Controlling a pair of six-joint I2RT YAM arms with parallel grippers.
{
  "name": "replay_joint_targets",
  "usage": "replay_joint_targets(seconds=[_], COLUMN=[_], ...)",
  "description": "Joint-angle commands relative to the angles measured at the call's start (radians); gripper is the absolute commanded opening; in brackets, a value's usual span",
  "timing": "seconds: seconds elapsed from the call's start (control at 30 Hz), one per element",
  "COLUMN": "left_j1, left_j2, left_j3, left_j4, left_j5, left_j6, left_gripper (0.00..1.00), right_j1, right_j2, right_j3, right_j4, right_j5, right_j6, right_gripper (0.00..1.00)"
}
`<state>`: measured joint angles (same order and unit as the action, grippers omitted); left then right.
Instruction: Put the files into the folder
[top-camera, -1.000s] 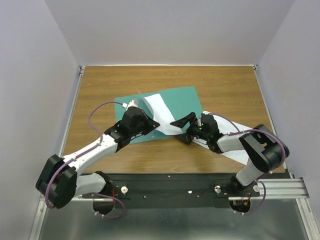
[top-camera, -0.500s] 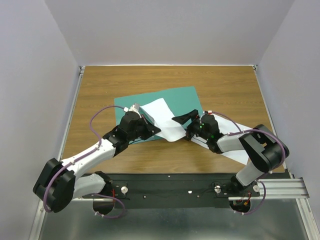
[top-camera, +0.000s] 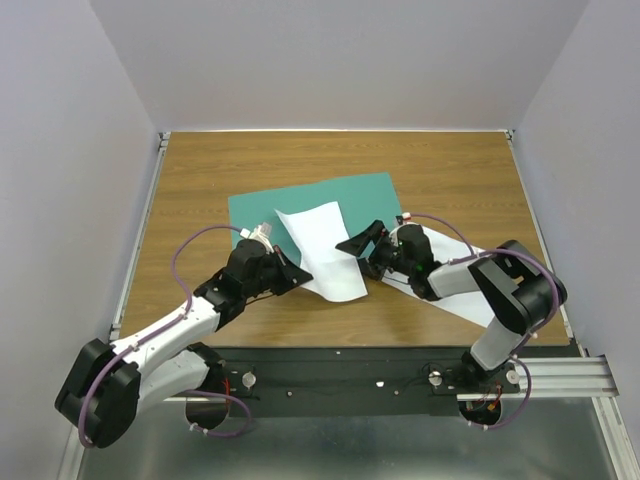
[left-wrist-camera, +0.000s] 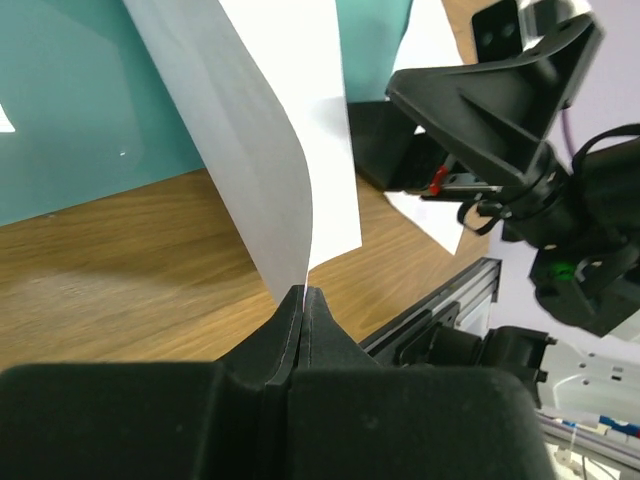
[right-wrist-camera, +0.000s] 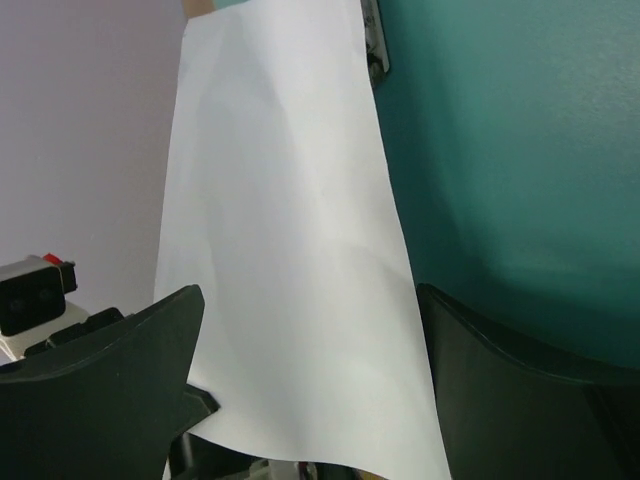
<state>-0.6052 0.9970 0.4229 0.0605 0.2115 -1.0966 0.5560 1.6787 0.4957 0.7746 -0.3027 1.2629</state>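
Note:
The teal-green folder (top-camera: 330, 195) lies flat on the wooden table. One white sheet of paper (top-camera: 322, 252) is held up over the folder's near edge and the wood. My left gripper (top-camera: 287, 272) is shut on its near-left corner; in the left wrist view the curved sheet (left-wrist-camera: 270, 130) rises out of the closed jaws (left-wrist-camera: 303, 292). My right gripper (top-camera: 361, 245) stands open at the sheet's right edge. In the right wrist view the sheet (right-wrist-camera: 290, 240) lies between the spread fingers (right-wrist-camera: 120, 360), over the folder (right-wrist-camera: 510, 150). A second sheet (top-camera: 445, 303) lies under the right arm.
A small metal clip (right-wrist-camera: 372, 40) shows on the folder, beside the sheet's edge, in the right wrist view. The black base rail (top-camera: 350, 375) runs along the near table edge. Grey walls close in the left, right and far sides.
My left gripper has pulled back toward the near left with the sheet, which still curves up out of its jaws. The right gripper has edged a little to the left.

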Motion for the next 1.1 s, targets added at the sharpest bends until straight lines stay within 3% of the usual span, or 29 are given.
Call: replay_joint_targets(seconds=[0.0,0.47,0.6,1.07], left_j1=[0.025,0.091,0.114,0.179], left_j2=[0.015,0.034,0.029,0.028], left_j3=[-0.026,-0.075,-0.098,-0.122], left_j4=[0.025,0.009,-0.024,-0.067], left_j5=[0.084,0.163,0.140,0.097], left_j6=[0.064,0.145,0.155,0.176], left_gripper=[0.00,0.00,0.00,0.00], right_j1=[-0.002,-0.005,-0.005,-0.005], right_j2=[0.048,0.133,0.122,0.202], right_j3=[0.058,0.112,0.119,0.162], right_j4=[-0.006,-0.072,-0.171,-0.193], right_j5=[-0.130,-0.228,-0.194,-0.181], right_j6=[-0.111,-0.256,-0.313,-0.327], right_gripper=[0.93,0.89,0.89,0.67])
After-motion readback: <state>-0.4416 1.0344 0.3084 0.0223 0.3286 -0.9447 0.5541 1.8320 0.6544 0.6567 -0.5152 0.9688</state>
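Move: The left hand pinches a file's near-left corner; the open folder's middle lies about 13 cm ahead, straight on, 10 cm below. The open right hand is at this file's right edge: the file's middle is roughly 8 cm left, 2 cm ahead, 2 cm below. From the right hand, the folder's middle is some 10 cm left, 8 cm ahead, 6 cm below; the remaining files lie about 23 cm right, 4 cm back, 6 cm below. Left keeps its pinch, lowering the file's corner about 6 cm and leftward, while right sinks, swings counter-clockwise, part-closes. ##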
